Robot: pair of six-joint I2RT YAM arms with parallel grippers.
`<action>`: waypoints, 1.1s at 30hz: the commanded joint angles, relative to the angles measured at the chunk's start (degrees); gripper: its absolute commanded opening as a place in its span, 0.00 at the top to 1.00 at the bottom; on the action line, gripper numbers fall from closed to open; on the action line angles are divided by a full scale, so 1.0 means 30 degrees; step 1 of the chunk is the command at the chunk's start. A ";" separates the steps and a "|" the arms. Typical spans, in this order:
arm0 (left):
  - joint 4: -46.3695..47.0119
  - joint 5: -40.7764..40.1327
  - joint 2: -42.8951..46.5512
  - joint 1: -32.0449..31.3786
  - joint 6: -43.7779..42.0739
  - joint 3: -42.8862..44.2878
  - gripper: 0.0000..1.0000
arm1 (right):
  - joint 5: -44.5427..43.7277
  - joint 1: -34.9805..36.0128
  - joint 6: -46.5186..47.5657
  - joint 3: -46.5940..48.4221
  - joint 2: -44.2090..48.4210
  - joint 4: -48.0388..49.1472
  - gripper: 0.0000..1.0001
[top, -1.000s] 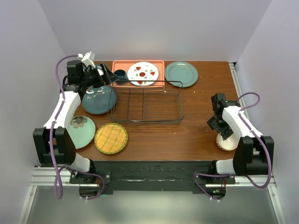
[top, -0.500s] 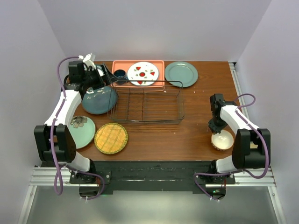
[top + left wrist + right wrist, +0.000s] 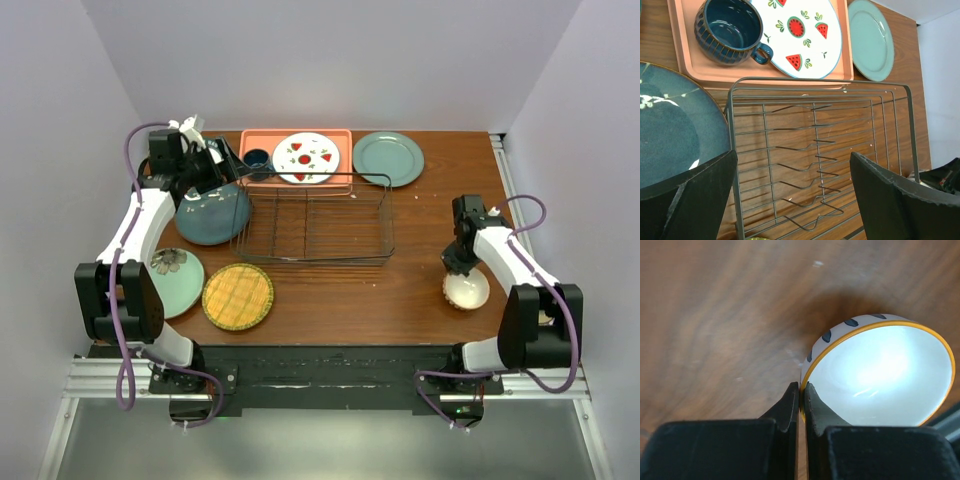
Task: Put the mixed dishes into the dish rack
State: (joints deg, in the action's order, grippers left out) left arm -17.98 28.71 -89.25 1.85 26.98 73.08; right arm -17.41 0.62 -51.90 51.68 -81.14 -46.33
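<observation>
My right gripper (image 3: 456,268) is shut on the rim of a small white bowl (image 3: 467,291) with a yellow edge and dark marks (image 3: 880,375). It holds the bowl tilted, low over the table at the right. My left gripper (image 3: 226,160) is open and empty, above the left end of the dark wire dish rack (image 3: 310,261); the left wrist view shows it (image 3: 792,160) over the rack's tines (image 3: 815,82). The dark teal plate (image 3: 213,214) (image 3: 670,130) leans beside the rack. The pale green flower plate (image 3: 172,280) and the yellow woven plate (image 3: 238,296) lie front left. The green-rimmed plate and ribbed bowl are out of view.
A salmon-pink tray (image 3: 268,138) (image 3: 685,55) at the back holds a dark blue mug (image 3: 257,160) (image 3: 730,30) and a white plate with red fruit marks (image 3: 306,157) (image 3: 800,30). A plain grey-green plate (image 3: 387,158) (image 3: 870,40) lies to its right.
My right gripper has closed on the bowl's rim and drawn it a little left and away from the front edge, tilting it. The left arm has barely moved.
</observation>
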 commanded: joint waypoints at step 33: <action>-0.1917 -0.0779 0.0747 0.0293 -0.0292 -0.0160 0.01 | 1.8004 0.5769 0.2591 0.9607 -0.3359 1.5620 1.00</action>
State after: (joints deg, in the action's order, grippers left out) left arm -22.39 24.69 -87.88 2.57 27.38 72.47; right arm 20.73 17.98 -48.84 73.38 -88.33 -3.11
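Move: The right hand already holds the bowl by its rim, low at the near right of the table. The dish rack's middle is about 18 cm ahead of it and 41 cm to its left, at about hand height, with the rack's right end only some 17 cm left. Beyond lie the blue-green plate, 43 cm ahead and 15 cm left, and the watermelon plate, 43 cm ahead and 45 cm left, both 5 cm below. From the left hand the rack is 24 cm right, 4 cm back and 16 cm below. Up and forward first, then sweeping left almost level, the right hand carries the bowl from the near right of the table to over the right part of the rack, rising about 22 cm and travelling 25 cm left and 16 cm forward. Its wrist swings up from pointing nearly straight down to nearly level, aimed ahead-left, while the shut fingers keep their pinch on the rim. ##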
